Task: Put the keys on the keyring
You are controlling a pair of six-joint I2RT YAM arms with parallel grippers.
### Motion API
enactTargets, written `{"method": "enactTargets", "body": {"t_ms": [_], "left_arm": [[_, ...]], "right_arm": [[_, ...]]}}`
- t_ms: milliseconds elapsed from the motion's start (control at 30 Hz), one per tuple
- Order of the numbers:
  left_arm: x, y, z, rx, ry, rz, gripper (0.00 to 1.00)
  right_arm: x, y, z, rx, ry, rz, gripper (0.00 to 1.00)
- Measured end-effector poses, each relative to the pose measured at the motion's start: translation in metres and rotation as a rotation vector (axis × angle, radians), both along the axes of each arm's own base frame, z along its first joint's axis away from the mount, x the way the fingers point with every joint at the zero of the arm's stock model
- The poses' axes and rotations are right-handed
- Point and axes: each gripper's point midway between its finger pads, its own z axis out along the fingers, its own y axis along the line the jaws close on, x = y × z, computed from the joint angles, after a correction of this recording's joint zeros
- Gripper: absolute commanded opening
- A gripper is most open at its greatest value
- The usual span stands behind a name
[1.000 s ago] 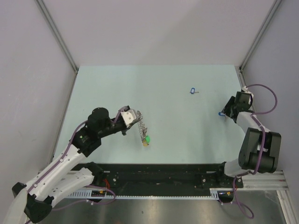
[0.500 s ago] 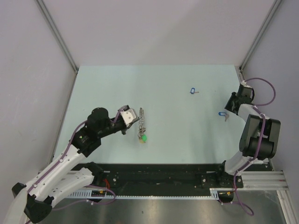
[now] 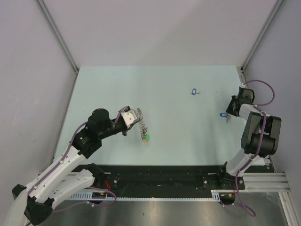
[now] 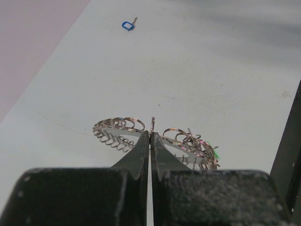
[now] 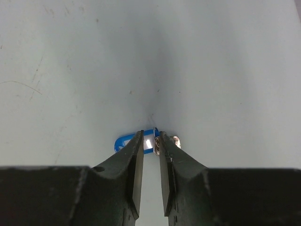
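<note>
My left gripper [image 4: 151, 133] [image 3: 136, 117] is shut on the rim of the keyring [image 4: 188, 143], a silver ring fringed with small rings. The keyring [image 3: 142, 128] hangs from the gripper above the table, a green tag [image 3: 147, 137] at its low end. One of the keys [image 5: 127, 140], with a blue tag, lies flat on the table at the right. My right gripper [image 5: 151, 136] [image 3: 229, 110] is at it, jaws a narrow gap apart, with the tag's end and its small ring [image 5: 158, 146] in the gap. Another blue-tagged key [image 3: 193, 91] [image 4: 128, 25] lies farther back.
The pale green table [image 3: 155, 94] is walled by grey panels on the left, back and right. My right arm [image 3: 256, 132] stands close to the right wall. A black rail [image 3: 160, 176] runs along the near edge.
The right jaws have narrowed around the blue tag. The right wrist has shifted slightly toward the back right. The hanging keyring has swung a little under the left gripper.
</note>
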Motion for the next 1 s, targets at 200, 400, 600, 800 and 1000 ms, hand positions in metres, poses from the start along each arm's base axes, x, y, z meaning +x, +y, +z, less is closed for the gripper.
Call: {"method": "enactTargets", "body": {"t_ms": [200,400,600,800,1000], "left_arm": [[0.0,0.0,0.0,0.0,0.0,0.0,0.0],[0.0,0.0,0.0,0.0,0.0,0.0,0.0],[0.0,0.0,0.0,0.0,0.0,0.001,0.0],[0.001,0.001,0.0,0.0,0.0,0.003,0.0],[0.001,0.001,0.0,0.0,0.0,0.005,0.0]], "right_arm": [[-0.001,0.0,-0.004,-0.002,0.015,0.006,0.22],[-0.005,0.0,-0.012,0.0,0.042,0.013,0.09],[-0.007,0.0,-0.012,-0.004,0.051,0.015,0.0],[-0.002,0.008,0.009,-0.029,0.034,0.031,0.0],[0.021,0.072,0.055,-0.074,-0.056,0.182,0.0]]}}
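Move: The blue key tag with its key lies almost under the right fingers, about 1 cm to their left, 1 cm back and 1 cm down. The other blue-tagged key is about 18 cm to the right hand's left and 15 cm farther out, also on the table. From the left hand, which already holds the keyring in the air, the first tag lies some 50 cm to the right, 16 cm ahead and 22 cm down. Ease the right gripper down about 1 cm and slightly back while closing it from a quarter open to shut, so the fingers pinch the end of the blue key tag. Then lift it off the table and speed away to the left, some 7 cm over and nearly as far up, a little forward, swinging the hand about 10 degrees counter-clockwise. Hold the left hand still with its grip on the keyring. ##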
